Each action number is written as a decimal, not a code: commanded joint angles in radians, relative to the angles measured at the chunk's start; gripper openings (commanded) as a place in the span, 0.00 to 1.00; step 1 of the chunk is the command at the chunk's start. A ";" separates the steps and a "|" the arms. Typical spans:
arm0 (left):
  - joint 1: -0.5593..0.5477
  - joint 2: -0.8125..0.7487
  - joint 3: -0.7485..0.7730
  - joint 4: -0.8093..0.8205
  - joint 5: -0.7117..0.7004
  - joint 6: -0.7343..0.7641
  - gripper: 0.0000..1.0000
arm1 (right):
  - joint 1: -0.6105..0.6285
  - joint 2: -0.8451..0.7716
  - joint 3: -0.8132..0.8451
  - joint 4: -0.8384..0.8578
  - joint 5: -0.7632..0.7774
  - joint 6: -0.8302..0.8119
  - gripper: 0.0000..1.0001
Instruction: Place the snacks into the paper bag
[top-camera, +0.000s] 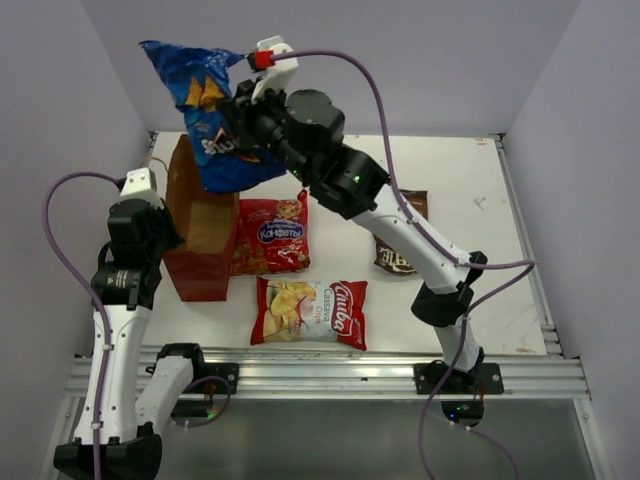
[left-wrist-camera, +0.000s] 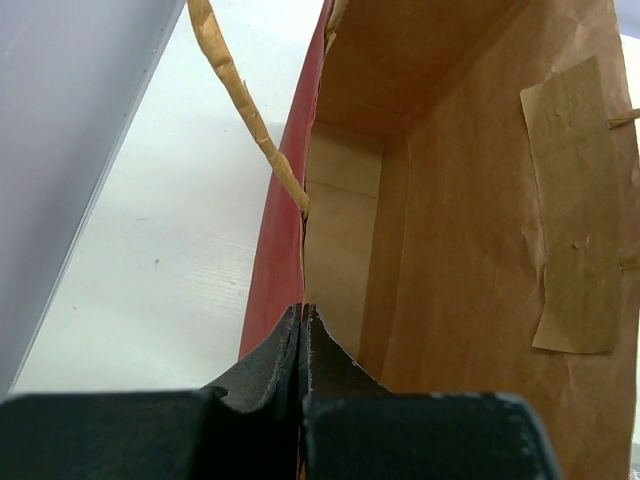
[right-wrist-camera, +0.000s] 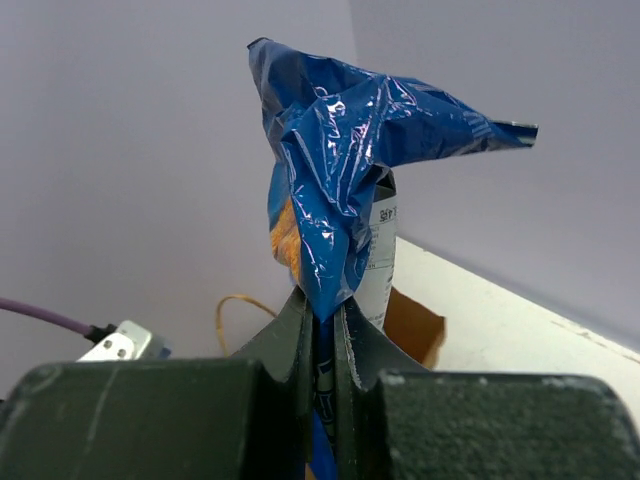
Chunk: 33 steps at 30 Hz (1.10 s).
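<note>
The paper bag (top-camera: 200, 235) stands upright at the table's left, red outside and brown inside (left-wrist-camera: 470, 200). My left gripper (left-wrist-camera: 302, 322) is shut on its left wall at the rim. The right gripper (right-wrist-camera: 325, 310) is shut on the blue Doritos bag (right-wrist-camera: 340, 150), which hangs in the air (top-camera: 205, 120) over the back of the paper bag's mouth (right-wrist-camera: 415, 325). Three snacks lie flat on the table. These are a red bag with a blue oval logo (top-camera: 272, 235), a red-white cassava chips bag (top-camera: 310, 312) and a dark brown bag (top-camera: 400, 250) partly under the right arm.
A string handle (left-wrist-camera: 240, 100) arcs from the paper bag's rim on the left wall's side. White walls close in the table at left, back and right. A metal rail (top-camera: 330, 370) runs along the near edge by the arm bases.
</note>
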<state>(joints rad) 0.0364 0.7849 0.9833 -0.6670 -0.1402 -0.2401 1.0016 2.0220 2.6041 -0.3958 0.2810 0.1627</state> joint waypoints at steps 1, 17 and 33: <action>-0.015 -0.016 -0.011 0.047 0.005 0.022 0.00 | 0.063 0.027 0.045 0.166 0.084 -0.031 0.00; -0.053 -0.030 -0.014 0.046 -0.038 0.022 0.00 | 0.109 0.155 -0.023 0.264 0.046 -0.011 0.00; -0.061 -0.022 -0.018 0.046 -0.052 0.016 0.00 | 0.149 0.293 0.047 0.448 0.047 0.064 0.00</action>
<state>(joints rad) -0.0147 0.7647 0.9684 -0.6655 -0.1894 -0.2394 1.1309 2.3371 2.5629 -0.1421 0.3237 0.1917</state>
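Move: The right hand already holds the Doritos bag high up. The paper bag's mouth lies about 16 cm to its left, some 4 cm farther out and 28 cm below. On the table about 53 cm below this hand, the red candy bag is 8 cm left and 4 cm ahead, the Cassava chips 17 cm back and 5 cm right. The left hand keeps the near-left rim; the mouth's middle lies about 11 cm ahead and 7 cm right, level with it. Leftward first and then ever more steeply down, the right hand brings the hanging Doritos bag to the paper bag's mouth, covering about 14 cm each way, with a small dip back and out again and hardly any wrist turn. Its fingers keep their pinch on the Doritos bag, while the left hand stays almost still, keeping hold of the paper bag's rim. ##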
